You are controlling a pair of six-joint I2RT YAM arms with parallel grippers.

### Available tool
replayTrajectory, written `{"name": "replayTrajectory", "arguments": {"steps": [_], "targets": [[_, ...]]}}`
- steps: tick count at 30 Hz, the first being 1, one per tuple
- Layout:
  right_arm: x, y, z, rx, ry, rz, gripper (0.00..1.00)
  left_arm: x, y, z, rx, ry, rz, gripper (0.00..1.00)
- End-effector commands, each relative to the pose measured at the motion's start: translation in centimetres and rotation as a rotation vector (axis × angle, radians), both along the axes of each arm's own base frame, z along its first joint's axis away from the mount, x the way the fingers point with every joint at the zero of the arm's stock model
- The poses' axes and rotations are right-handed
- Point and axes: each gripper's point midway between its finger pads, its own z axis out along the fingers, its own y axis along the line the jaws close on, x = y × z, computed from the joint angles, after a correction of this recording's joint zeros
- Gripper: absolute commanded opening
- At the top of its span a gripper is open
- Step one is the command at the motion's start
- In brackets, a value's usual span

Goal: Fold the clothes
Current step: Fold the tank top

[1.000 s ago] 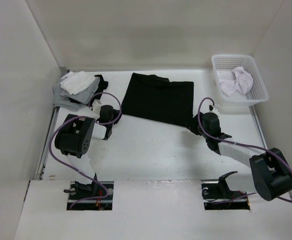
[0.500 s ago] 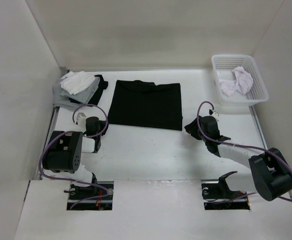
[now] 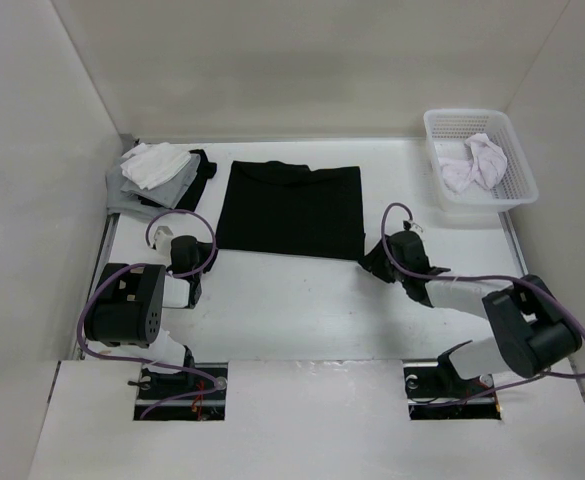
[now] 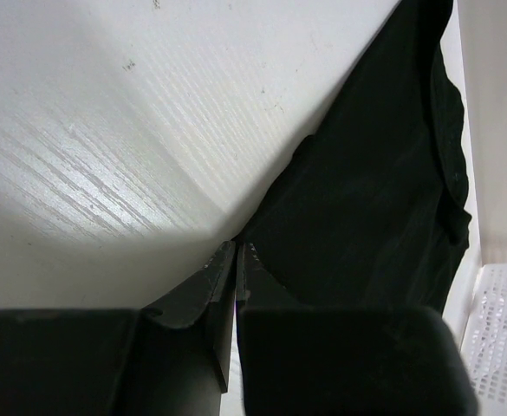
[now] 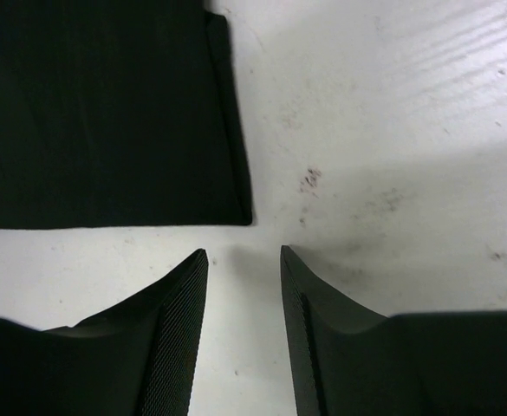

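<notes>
The clothes (image 3: 288,208), a plain black garment, lie flat as a folded rectangle at the table's middle back. My left gripper (image 3: 198,266) holds their near left corner, jaws pressed together. In the left wrist view the fingertips (image 4: 236,249) meet the edge of the clothes (image 4: 374,173). My right gripper (image 3: 375,262) rests low by the near right corner and is open. In the right wrist view its gap (image 5: 243,251) holds only bare table, and the corner of the clothes (image 5: 97,113) lies just ahead.
A white mesh basket (image 3: 477,208) holding a white garment (image 3: 472,165) stands at the back right and shows at the edge of the left wrist view (image 4: 500,338). A pile of white, grey and black garments (image 3: 152,170) lies at the back left. White walls enclose the table.
The clothes were skewed toward the right gripper; now they lie square and further left. The right gripper let go and opened. The left arm drew back to the near left, jaws closing.
</notes>
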Motion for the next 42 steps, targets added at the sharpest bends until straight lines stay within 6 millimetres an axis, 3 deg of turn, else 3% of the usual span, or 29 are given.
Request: {"name": "replayTrajectory", "arguments": {"steps": [1,11,18,23,26,30,34,38,40,42], "targets": [[1.4,1.2,0.7,0.045,-0.012,0.027,0.42,-0.9,-0.2,-0.7,0.019,0.027,-0.028,0.01],[2.4,0.1,0.4,0.063,-0.031,-0.054,0.35,-0.5,-0.4,0.0,0.017,0.007,-0.032,0.01],[3.0,0.4,0.1,0.056,-0.024,-0.063,0.29,-0.3,-0.4,0.4,0.017,-0.002,-0.032,0.01],[3.9,0.6,0.1,0.049,-0.028,-0.070,0.13,-0.2,-0.6,0.4,0.014,-0.003,-0.035,0.01],[4.1,0.6,1.3,0.052,-0.073,-0.076,0.02,-0.1,-0.9,1.4,0.004,-0.030,-0.046,0.01],[2.4,0.9,6.5,0.051,-0.208,-0.044,0.00,-0.8,-1.4,6.3,-0.050,-0.151,-0.062,0.00],[-1.3,-0.1,14.4,0.022,-0.350,-0.020,0.00,-3.0,-0.7,15.1,0.000,-0.304,-0.068,0.00],[-6.0,-1.3,22.8,0.038,-0.482,0.007,0.00,-6.8,-0.4,25.6,0.089,-0.501,-0.081,0.00],[-8.2,-1.9,26.3,0.058,-0.531,0.024,0.00,-8.7,-0.9,29.4,0.099,-0.566,-0.102,0.00],[-9.9,-2.2,28.9,0.074,-0.561,0.045,0.00,-10.0,-1.4,31.7,0.099,-0.605,-0.119,0.00]]}}
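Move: The right hand, open just above the table, has the tank top's near right corner about 3 cm ahead, 1 cm to its left and 1 cm below; the tank top's middle is some 15 cm ahead and 19 cm left, the basket 26 cm ahead and 28 cm right. The left hand still pinches the near left corner; that right corner lies about 37 cm to its right and 2 cm back, the clothes stack 18 cm ahead and 13 cm left. Creeping forward about 2.5 cm and slightly down, the right hand closes its fingers on the tank top's near right corner while the left keeps its pinch on the near left one. Then both sweep quickly up together, some 30 cm, drawing back towards the bases as they rise and tipping their fingers upward by roughly 35 degrees. ##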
